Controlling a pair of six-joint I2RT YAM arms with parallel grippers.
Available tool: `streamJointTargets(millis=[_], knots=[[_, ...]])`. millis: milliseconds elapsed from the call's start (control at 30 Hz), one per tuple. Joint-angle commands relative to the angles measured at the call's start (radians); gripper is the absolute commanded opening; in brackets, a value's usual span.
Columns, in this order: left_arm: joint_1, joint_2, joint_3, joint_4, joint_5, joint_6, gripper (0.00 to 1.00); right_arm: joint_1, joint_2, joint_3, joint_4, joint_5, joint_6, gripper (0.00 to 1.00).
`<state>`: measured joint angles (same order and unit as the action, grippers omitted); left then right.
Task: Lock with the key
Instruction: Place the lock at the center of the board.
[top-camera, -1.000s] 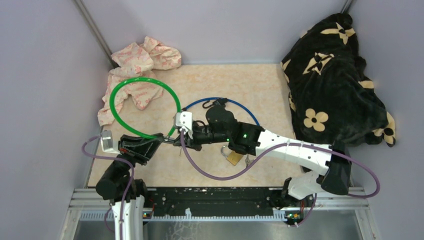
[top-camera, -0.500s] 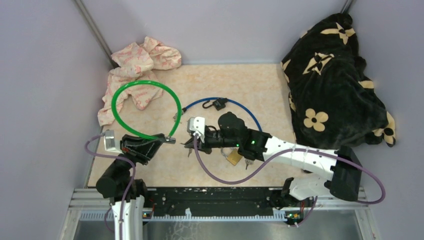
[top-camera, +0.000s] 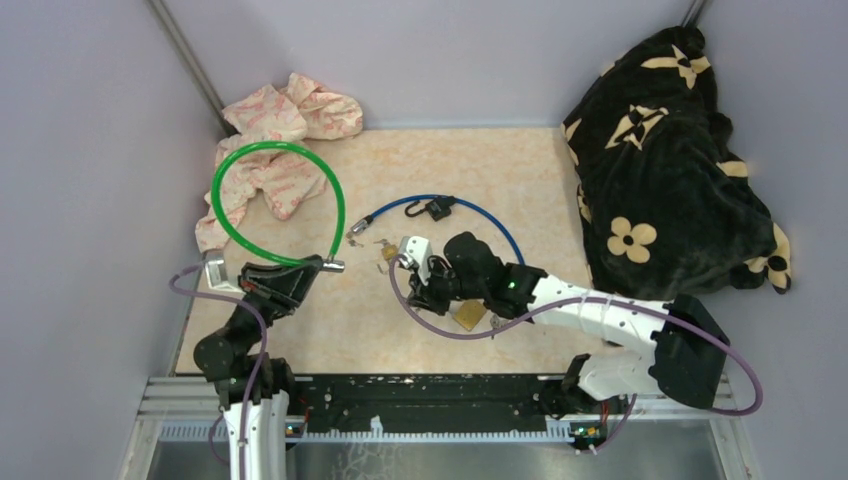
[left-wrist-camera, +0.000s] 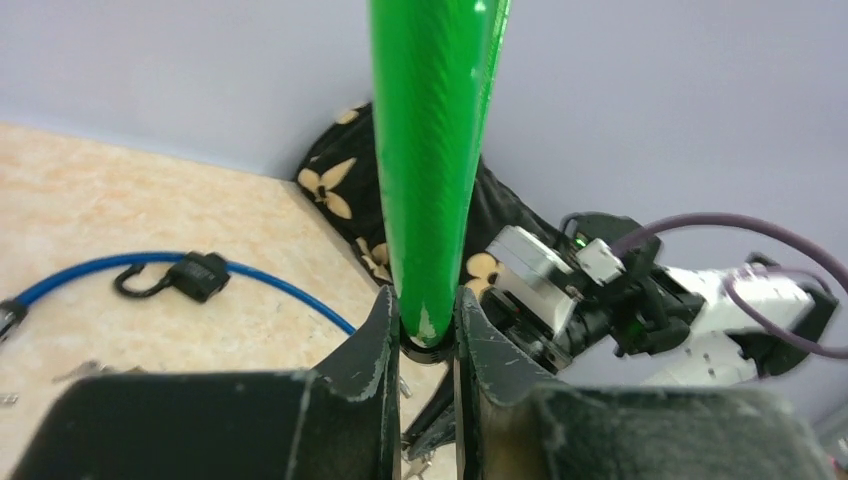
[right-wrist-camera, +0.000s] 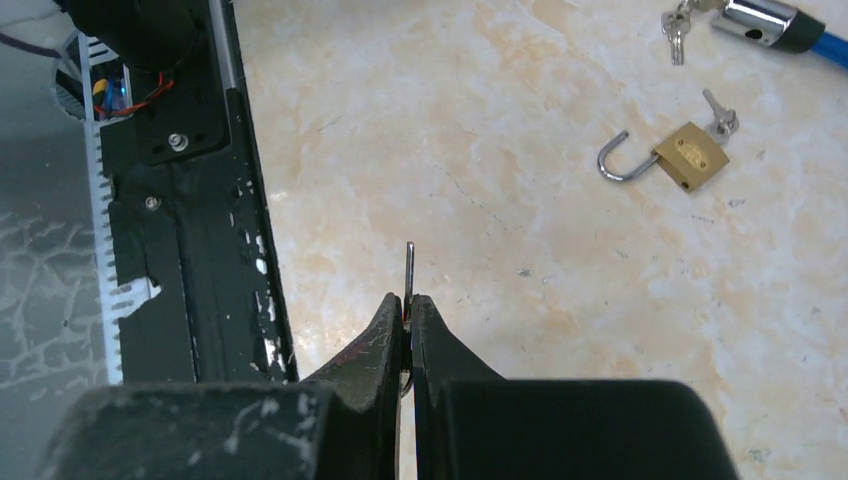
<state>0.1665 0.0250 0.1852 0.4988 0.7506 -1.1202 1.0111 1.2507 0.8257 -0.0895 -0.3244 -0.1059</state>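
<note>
A green cable lock (top-camera: 268, 200) loops up from my left gripper (top-camera: 303, 272), which is shut on the cable next to its black end piece; a metal tip (top-camera: 333, 266) sticks out to the right. In the left wrist view the green cable (left-wrist-camera: 435, 150) rises between the fingers of this gripper (left-wrist-camera: 428, 325). My right gripper (top-camera: 420, 298) sits right of that tip and apart from it. It (right-wrist-camera: 407, 300) is shut on a thin key (right-wrist-camera: 409, 268), seen edge-on above the table near the front rail.
An open brass padlock (right-wrist-camera: 690, 157) with a key in it lies beside the right arm. A blue cable lock (top-camera: 480, 212) and loose keys (top-camera: 385, 250) lie mid-table. There is a pink cloth (top-camera: 280, 130) at the back left, a black flowered blanket (top-camera: 670, 160) at the right, and a black rail (top-camera: 430, 395) along the near edge.
My right gripper has drawn back from the green lock's end, moving right and toward the near edge with the key. The left gripper has shifted the green loop slightly left.
</note>
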Motion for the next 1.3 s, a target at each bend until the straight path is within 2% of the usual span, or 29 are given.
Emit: streamJointTargets(millis=[0, 100, 233, 333, 400, 467, 500, 567, 633, 700, 800, 900, 1000, 1067, 1100, 1167, 1233, 1267], knots=[[0.008, -0.008, 0.032, -0.273, -0.189, 0.026, 0.00, -0.015, -0.031, 0.088, 0.032, 0.027, 0.122, 0.00], [0.011, -0.008, 0.044, -0.543, -0.404, 0.088, 0.00, -0.041, -0.070, 0.130, 0.027, 0.075, 0.148, 0.00], [0.011, -0.008, 0.168, -0.557, -0.419, 0.186, 0.00, -0.043, -0.089, 0.161, -0.040, 0.125, 0.122, 0.00], [0.012, -0.007, 0.266, -0.199, -0.242, 0.323, 0.00, -0.043, -0.111, 0.152, -0.054, 0.138, 0.123, 0.00], [0.014, -0.008, 0.323, 0.029, -0.100, 0.494, 0.00, -0.043, -0.129, 0.143, -0.052, 0.140, 0.123, 0.00], [0.016, -0.008, 0.371, 0.049, -0.024, 0.776, 0.00, -0.042, -0.150, 0.131, -0.042, 0.142, 0.123, 0.00], [0.015, -0.007, 0.389, -0.019, -0.042, 0.939, 0.00, -0.043, -0.160, 0.126, -0.038, 0.147, 0.123, 0.00], [0.016, -0.008, 0.410, -0.206, -0.180, 1.218, 0.00, -0.043, -0.176, 0.118, -0.032, 0.156, 0.123, 0.00], [0.015, -0.003, 0.410, -0.372, -0.298, 1.395, 0.00, -0.043, -0.198, 0.106, -0.025, 0.162, 0.125, 0.00], [0.015, 0.024, 0.407, -0.558, -0.374, 1.442, 0.00, -0.043, -0.212, 0.092, -0.020, 0.163, 0.127, 0.00], [0.014, 0.067, 0.393, -0.760, -0.384, 1.424, 0.00, -0.043, -0.222, 0.089, -0.032, 0.167, 0.127, 0.00], [0.015, 0.085, 0.377, -0.850, -0.308, 1.402, 0.00, -0.043, -0.231, 0.095, -0.048, 0.167, 0.122, 0.00], [0.015, 0.093, 0.349, -0.900, -0.215, 1.554, 0.00, -0.043, -0.248, 0.093, -0.058, 0.167, 0.120, 0.00], [0.016, 0.089, 0.323, -1.006, -0.147, 1.811, 0.00, -0.043, -0.263, 0.087, -0.062, 0.173, 0.120, 0.00], [0.015, 0.083, 0.300, -1.066, -0.130, 2.024, 0.00, -0.043, -0.269, 0.082, -0.062, 0.178, 0.120, 0.00], [0.014, 0.046, 0.243, -1.209, -0.128, 2.355, 0.00, -0.043, -0.279, 0.074, -0.061, 0.185, 0.123, 0.00], [0.016, -0.003, 0.178, -1.335, -0.145, 2.625, 0.02, -0.043, -0.279, 0.072, -0.055, 0.184, 0.125, 0.00], [0.016, -0.007, 0.165, -1.418, -0.150, 2.756, 0.18, -0.043, -0.276, 0.072, -0.050, 0.179, 0.126, 0.00]])
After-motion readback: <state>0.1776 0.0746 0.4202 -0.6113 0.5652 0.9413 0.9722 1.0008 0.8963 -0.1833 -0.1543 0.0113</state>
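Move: The left hand holds the green cable lock by its end, its loop standing up and forward. The open middle of the board lies about 10 cm ahead of that hand, 16 cm to its right and some 30 cm below. On the board, from the same hand, the small brass padlock is about 15 cm ahead and 12 cm right, and the large brass padlock 2 cm ahead and 29 cm right. From the right hand the middle is roughly 13 cm ahead, 2 cm left and 16 cm down. Swinging the green lock, the left hand dips forward and down, whips back and up about 20 cm, then comes forward and sinks well below its starting height, ending some 9 cm farther left. It rolls nearly 90 degrees, its left side rising, fingers still shut on the lock's end. The right hand, keeping its key pinched, rises about 10 cm and drifts slightly right. ##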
